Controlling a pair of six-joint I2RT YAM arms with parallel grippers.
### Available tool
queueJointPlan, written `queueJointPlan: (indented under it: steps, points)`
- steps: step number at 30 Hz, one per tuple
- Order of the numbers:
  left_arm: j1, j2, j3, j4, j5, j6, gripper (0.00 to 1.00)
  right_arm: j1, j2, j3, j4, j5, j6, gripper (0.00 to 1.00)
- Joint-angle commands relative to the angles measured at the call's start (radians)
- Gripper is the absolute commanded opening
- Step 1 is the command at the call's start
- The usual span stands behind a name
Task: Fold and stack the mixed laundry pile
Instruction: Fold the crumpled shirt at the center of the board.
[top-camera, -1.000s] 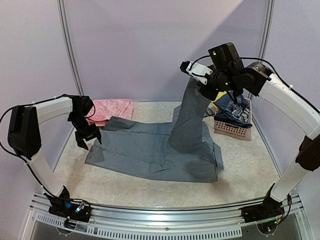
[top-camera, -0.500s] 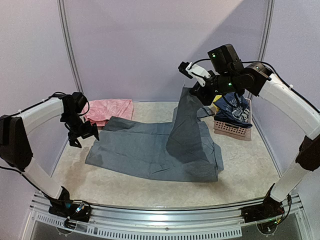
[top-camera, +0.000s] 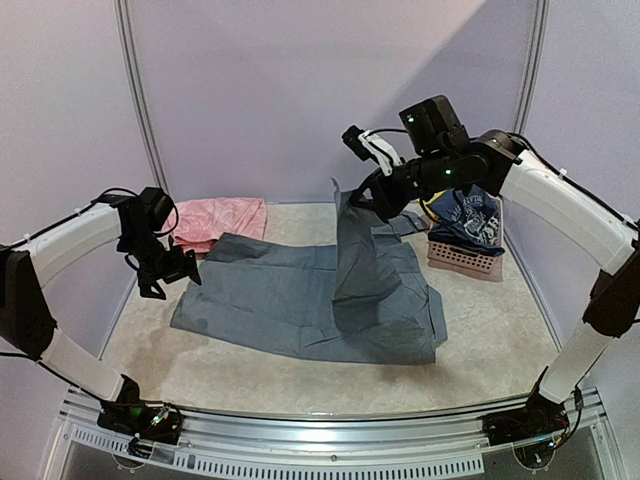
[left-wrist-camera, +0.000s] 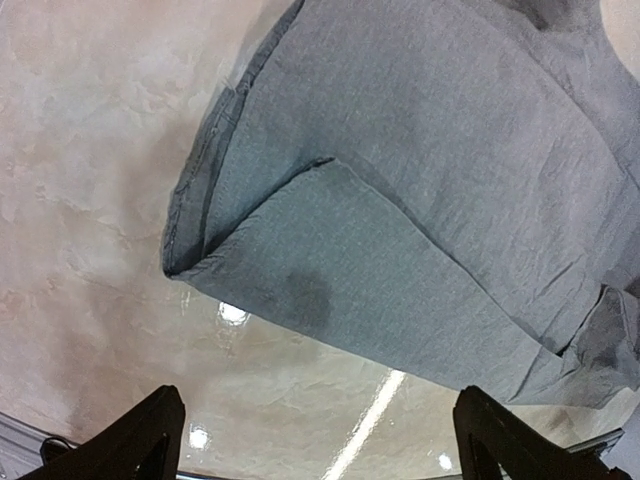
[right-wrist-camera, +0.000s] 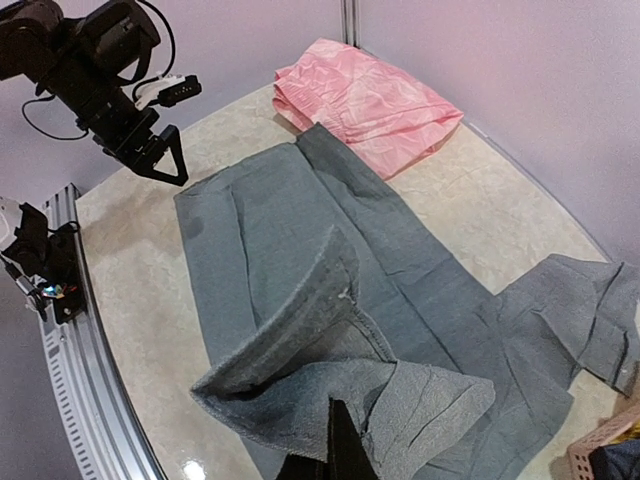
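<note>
The grey collared shirt (top-camera: 290, 300) lies spread over the middle of the table. My right gripper (top-camera: 370, 195) is shut on one part of it and holds that part up, so a tall fold hangs down onto the rest. In the right wrist view the bunched grey cloth (right-wrist-camera: 330, 370) wraps my right gripper (right-wrist-camera: 345, 445). My left gripper (top-camera: 160, 278) hovers open by the shirt's left corner and holds nothing. In its own view the left gripper (left-wrist-camera: 320, 450) stands over bare table below the shirt's hem (left-wrist-camera: 400, 200). A navy top (top-camera: 468, 222) fills the basket.
A folded pink cloth (top-camera: 222, 218) lies at the back left, touching the shirt's far corner. The pink slatted basket (top-camera: 465, 260) stands at the back right. The enclosure walls are close behind, and the metal rail (top-camera: 330, 435) runs along the near edge.
My right gripper has carried the lifted shirt part leftward. My left gripper has opened wider and drawn slightly left of the shirt's corner.
</note>
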Motion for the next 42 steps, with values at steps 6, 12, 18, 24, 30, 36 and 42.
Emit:
queueJointPlan:
  steps: [6, 12, 18, 24, 30, 36, 42]
  points:
    - [-0.056, -0.077, -0.053, 0.033, 0.017, -0.032, 0.95, 0.013, 0.134, -0.02, 0.169, -0.164, 0.149, 0.0]
    - [-0.066, -0.107, -0.05, 0.011, 0.018, -0.033, 0.95, 0.014, 0.241, -0.012, 0.273, -0.23, 0.212, 0.0]
    - [-0.07, -0.12, -0.049, 0.0, 0.022, -0.033, 0.94, 0.016, 0.335, 0.004, 0.364, -0.29, 0.308, 0.0]
    - [-0.075, -0.125, -0.048, 0.003, 0.03, -0.037, 0.94, 0.02, 0.397, 0.004, 0.487, -0.349, 0.444, 0.0]
    - [-0.079, -0.124, -0.046, 0.01, 0.035, -0.034, 0.93, 0.031, 0.456, 0.011, 0.565, -0.387, 0.558, 0.0]
    - [-0.083, -0.128, -0.045, 0.014, 0.039, -0.031, 0.93, 0.032, 0.478, 0.021, 0.562, -0.36, 0.601, 0.0]
    - [-0.086, -0.131, -0.044, 0.025, 0.054, -0.025, 0.92, 0.031, 0.492, 0.074, 0.523, -0.354, 0.619, 0.0]
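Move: The right hand holds the raised part of the shirt; the shirt's flat left half lies about 21 cm to its left, 11 cm ahead and 32 cm below. The pink cloth is some 42 cm ahead and 36 cm left, the basket roughly 35 cm ahead and 31 cm right, both about 30 cm below. From the empty left hand, that left half is some 14 cm ahead, 12 cm right and 12 cm below. Still pinching the raised cloth, the right hand sweeps left and down, about 19 cm, towards the shirt's left half, rolling. ##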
